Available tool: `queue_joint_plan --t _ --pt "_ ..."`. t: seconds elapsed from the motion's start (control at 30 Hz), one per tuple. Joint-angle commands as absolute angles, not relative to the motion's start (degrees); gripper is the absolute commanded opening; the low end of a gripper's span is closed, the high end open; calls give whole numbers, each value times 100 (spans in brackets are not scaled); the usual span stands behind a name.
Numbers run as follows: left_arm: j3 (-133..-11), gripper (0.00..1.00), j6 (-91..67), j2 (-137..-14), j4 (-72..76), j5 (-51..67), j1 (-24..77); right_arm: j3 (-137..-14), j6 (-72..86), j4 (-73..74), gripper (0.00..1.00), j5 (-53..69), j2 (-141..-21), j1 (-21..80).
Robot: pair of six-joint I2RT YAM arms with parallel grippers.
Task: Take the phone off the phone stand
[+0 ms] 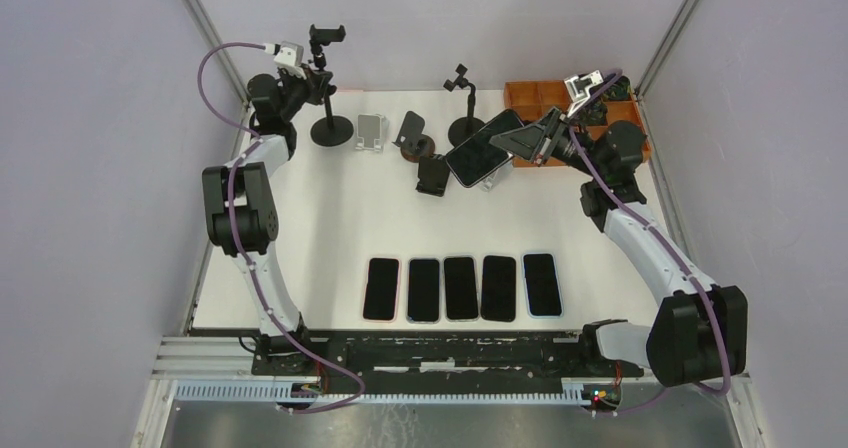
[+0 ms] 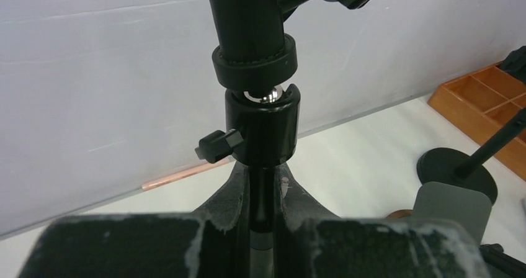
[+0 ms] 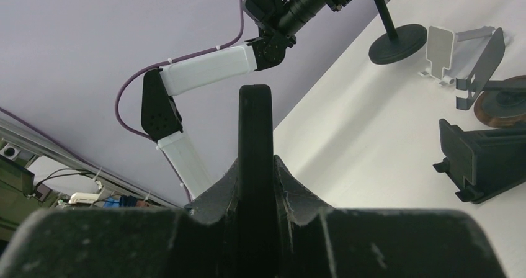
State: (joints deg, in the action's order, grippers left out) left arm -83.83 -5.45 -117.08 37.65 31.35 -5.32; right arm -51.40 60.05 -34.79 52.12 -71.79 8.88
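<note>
A black phone (image 1: 483, 148) hangs tilted in the air over the back middle of the table, touching no stand. My right gripper (image 1: 530, 140) is shut on one end of it. In the right wrist view the phone (image 3: 255, 141) shows edge-on between the closed fingers of that gripper (image 3: 256, 166). The phone stand (image 1: 331, 128), a black pole on a round base, is at the back left, and its top clamp (image 1: 327, 34) is empty. My left gripper (image 1: 312, 86) is shut on the pole. The left wrist view has the gripper (image 2: 263, 188) clasping the stand (image 2: 260, 123) just below its ball joint.
Several phones (image 1: 461, 287) lie in a row near the front edge. Behind them stand a silver holder (image 1: 371, 132), a dark holder on a brown disc (image 1: 411, 133), a black cradle (image 1: 433, 175) and a second pole stand (image 1: 463, 118). An orange compartment tray (image 1: 540, 98) sits back right.
</note>
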Motion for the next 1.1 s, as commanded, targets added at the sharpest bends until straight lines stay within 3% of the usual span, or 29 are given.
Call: queue_joint_plan --t 0.0,0.33,0.47,0.57,0.67,0.8,1.07 --pt "-8763 2 -37 -11701 4717 3021 -577 -5413 5942 -3848 0 5247 -7236 913" --pt "-9142 7 23 -12491 5562 3058 -562 -5551 5678 -3440 0 5300 -7454 920" --pt "-9123 22 -253 -12635 5852 3099 -571 -5667 5527 -3172 0 5291 -7538 934" --pt "-8967 41 -267 -12665 6051 3254 -576 -5814 5371 -2895 0 5273 -7604 970" --pt "-8783 51 -287 -12646 6179 3386 -592 -5966 5305 -2710 0 5265 -7637 1010" --pt "-8476 73 -190 -12514 6257 3504 -642 -6121 5196 -2468 0 5239 -7608 1053" --pt "-7818 76 -364 -11948 6323 3626 -864 -6161 5124 -2254 0 5217 -7439 1079"
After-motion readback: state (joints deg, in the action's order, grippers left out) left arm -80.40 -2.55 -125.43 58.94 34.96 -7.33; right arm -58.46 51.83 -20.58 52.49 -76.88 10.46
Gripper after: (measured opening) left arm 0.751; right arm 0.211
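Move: The left hand grips the emptied tall stand by its pole; the table spot for its base lies about 3 cm ahead, 1 cm left and some 23 cm below. Level with that spot, the grey stand is about 9 cm to the right of it; the round-based stand is some 20 cm right of this hand, about level. The right hand holds the phone high up; the open place ending the phone row lies roughly 10 cm back, 17 cm right and 34 cm below, with the nearest laid phone 10 cm left of that place. Down and forward, the left hand carries the tall stand about 4 cm lower and 3 cm ahead to set its base on the table, then spreads its fingers wide off the pole. The opening hand first rises a little, tilting up some 10 degrees, then eases back and down with the pole still between its fingers. The right hand sinks some 2.5 cm and edges forward 2 cm, keeping its grip on the phone. ##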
